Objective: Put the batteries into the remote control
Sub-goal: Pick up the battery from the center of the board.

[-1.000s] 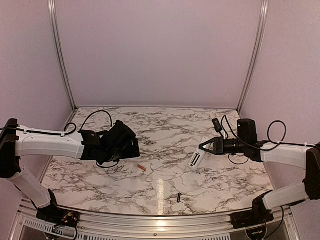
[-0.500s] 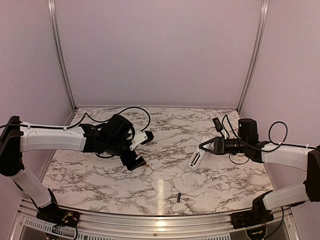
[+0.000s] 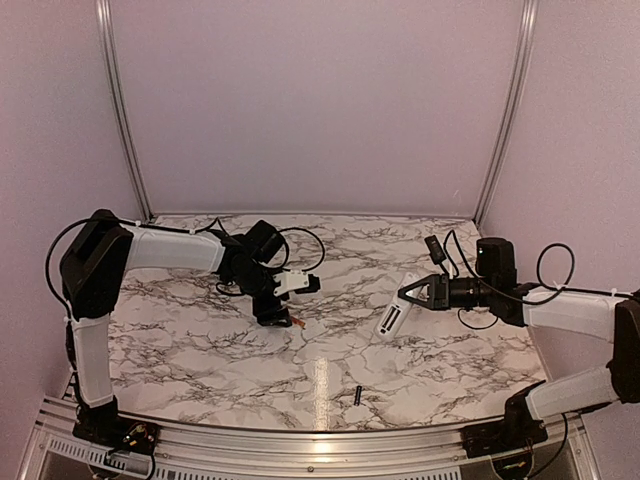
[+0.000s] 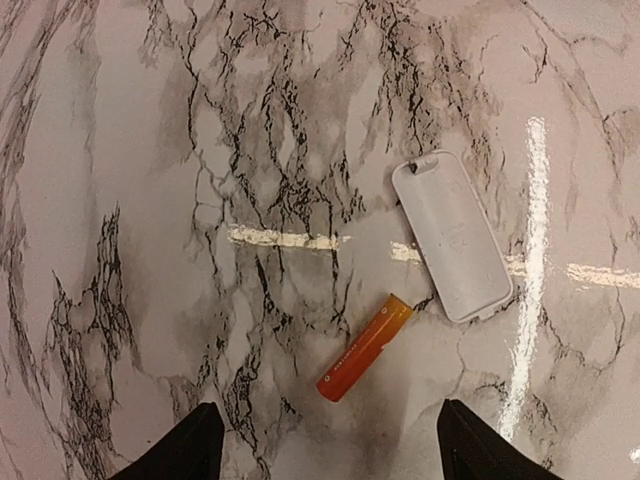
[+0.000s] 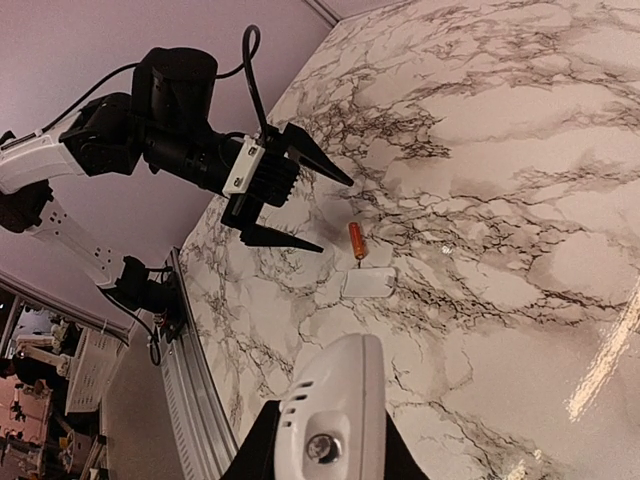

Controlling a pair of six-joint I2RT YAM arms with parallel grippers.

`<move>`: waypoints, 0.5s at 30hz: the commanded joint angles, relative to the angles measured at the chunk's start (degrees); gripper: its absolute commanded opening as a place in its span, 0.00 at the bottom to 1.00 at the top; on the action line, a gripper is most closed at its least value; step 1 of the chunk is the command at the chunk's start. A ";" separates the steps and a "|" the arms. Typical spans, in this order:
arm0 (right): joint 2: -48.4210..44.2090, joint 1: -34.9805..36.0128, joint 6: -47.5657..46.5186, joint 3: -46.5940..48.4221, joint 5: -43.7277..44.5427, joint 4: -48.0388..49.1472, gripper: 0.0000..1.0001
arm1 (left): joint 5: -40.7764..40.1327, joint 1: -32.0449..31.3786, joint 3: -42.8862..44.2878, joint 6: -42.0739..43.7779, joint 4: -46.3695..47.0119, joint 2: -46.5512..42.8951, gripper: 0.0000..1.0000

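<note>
The orange battery (image 4: 365, 347) lies flat on the marble table, just ahead of and between the fingers of my left gripper (image 4: 330, 445), which is open and touches nothing. From above, the left gripper (image 3: 303, 303) hovers over this battery (image 3: 298, 321). The black battery (image 3: 357, 393) lies alone near the front edge. My right gripper (image 3: 410, 297) is shut on the white remote control (image 3: 392, 318) and holds it above the table at the right. In the right wrist view the remote control (image 5: 330, 410) fills the bottom, between black fingers (image 5: 255, 450).
A small white battery cover (image 4: 452, 236) lies flat right beside the orange battery's far end; it also shows as the cover (image 5: 368, 283) in the right wrist view. A metal rail (image 3: 320, 445) runs along the table's near edge. Pale walls enclose the back and sides.
My left arm has stretched out to the right and turned its gripper down over the orange battery; its jaws have narrowed a little. The right arm and the remote have not moved.
</note>
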 commanded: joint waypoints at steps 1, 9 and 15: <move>0.17 -0.51 -0.49 0.62 -0.25 0.16 0.00 | 3.46 -0.16 2.05 4.95 -2.47 3.20 0.76; 0.83 -0.47 -1.38 1.36 -0.10 -0.87 0.00 | 4.00 -0.45 4.73 6.37 -2.76 7.08 0.62; 1.03 -0.41 -1.50 1.79 0.04 -1.18 0.00 | 2.81 -0.89 4.62 6.03 -2.53 7.82 0.40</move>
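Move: The orange battery lies about 3 cm to the right of the left hand, 1 cm back and some 3 cm below it, just beyond the open fingertips. The white battery cover lies about 5 cm to the right of the battery and 2 cm nearer the base. From the right hand, which holds the remote, the battery is roughly 26 cm to the left, 4 cm ahead and 16 cm lower. Downward and a little to the right, the left hand sinks about 2.5 cm to the battery, turning some 5 degrees clockwise, then nearly stops its descent while the wide-open fingers close to a little over half their gap. The forward fingertip comes against the battery's left end and nudges it round; the battery isn't gripped yet. The right hand keeps its hold on the remote. ##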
